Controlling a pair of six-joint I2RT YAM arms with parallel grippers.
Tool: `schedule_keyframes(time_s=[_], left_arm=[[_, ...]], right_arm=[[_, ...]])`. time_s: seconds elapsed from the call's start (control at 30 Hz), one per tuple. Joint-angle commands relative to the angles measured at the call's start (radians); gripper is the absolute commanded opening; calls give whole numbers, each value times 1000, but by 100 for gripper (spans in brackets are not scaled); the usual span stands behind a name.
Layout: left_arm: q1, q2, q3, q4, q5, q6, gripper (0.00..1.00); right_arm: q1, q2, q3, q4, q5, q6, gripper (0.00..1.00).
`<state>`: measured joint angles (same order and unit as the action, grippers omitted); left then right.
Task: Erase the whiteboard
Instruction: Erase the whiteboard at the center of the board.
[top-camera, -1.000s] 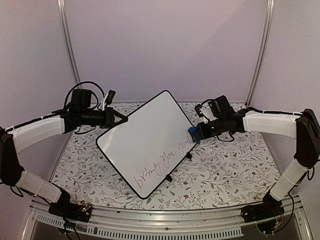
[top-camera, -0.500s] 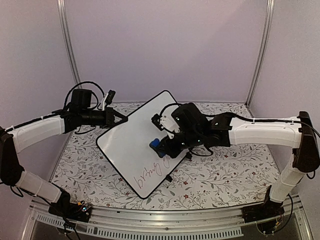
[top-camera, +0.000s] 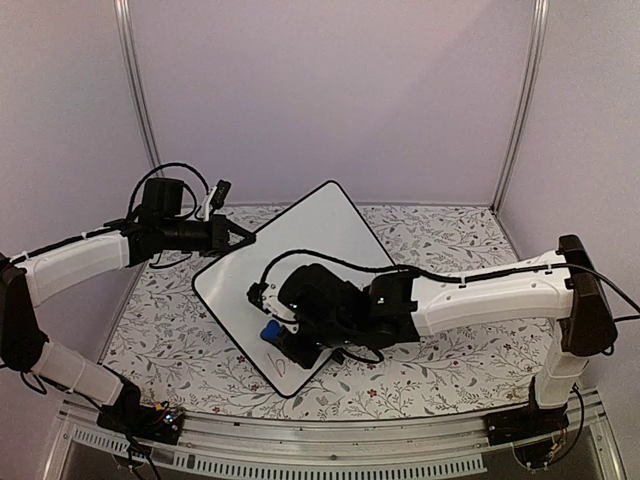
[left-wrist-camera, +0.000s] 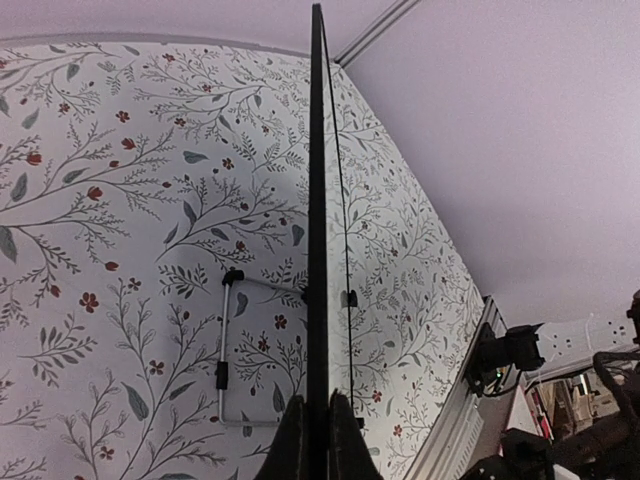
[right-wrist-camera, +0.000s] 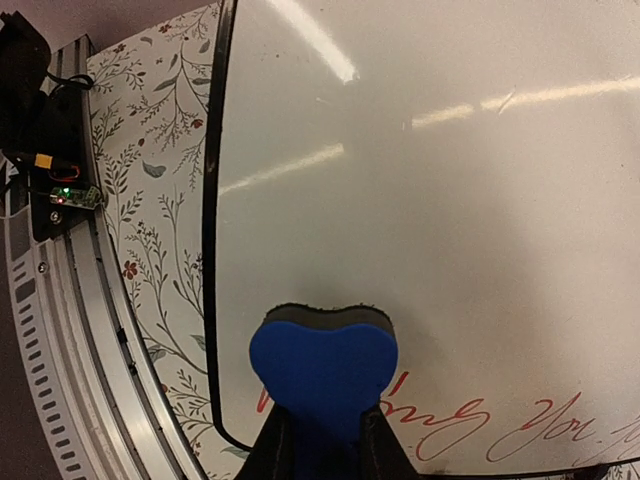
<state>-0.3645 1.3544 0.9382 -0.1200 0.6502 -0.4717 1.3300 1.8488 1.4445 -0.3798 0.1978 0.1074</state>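
The whiteboard stands tilted on the floral table, a white panel with a thin black rim. My left gripper is shut on its upper-left edge. In the left wrist view the board shows edge-on as a black line clamped between my fingers. My right gripper is shut on a blue eraser pressed against the board's lower-left part. In the right wrist view the eraser sits just above red handwriting near the board's corner. My right arm hides most of the writing from above.
A floral cloth covers the table. An aluminium rail with both arm bases runs along the near edge, seen also as the rail close to the board's corner. A wire stand props the board from behind. Plain walls enclose the space.
My right arm has swept the eraser leftward across the board's lower part, from its right edge to near its lower-left corner. The left arm and the board have stayed put.
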Motion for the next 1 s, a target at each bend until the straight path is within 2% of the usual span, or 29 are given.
schedule_keyframes(time_s=[0.0,0.6,0.97], left_arm=[[-4,15,-3,-23,-46,28,0],[-5,3,-7,-19,-55,24,0],[-4,2,-7,-19,-59,26,0]], right_arm=[[40,60,57,-19,71,8,6],[60,158,58,-63,76,66,6],[61,158,21,-93,41,85,6]])
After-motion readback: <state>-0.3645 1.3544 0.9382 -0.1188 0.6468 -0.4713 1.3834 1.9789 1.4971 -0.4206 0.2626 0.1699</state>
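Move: The right hand holds the blue eraser over the near part of the whiteboard. The first letter of "bring" lies about 2 cm back, 1 cm left and 6 cm below, with "you" roughly 9 cm ahead and 10 cm right. The board's near corner is some 7 cm straight back, its nearer foot clamp about 3 cm ahead and 10 cm right. From the left hand that first letter is roughly 24 cm back, 4 cm right and 10 cm below. Downward by about 5 cm, easing back and a little left at first, the right hand brings the still-gripped eraser onto the board at the start of "bring", near the near corner. It tips slightly, some 5 degrees, slows, then stays there with the eraser against the board, while the left hand keeps holding the board's upper left edge without moving. ##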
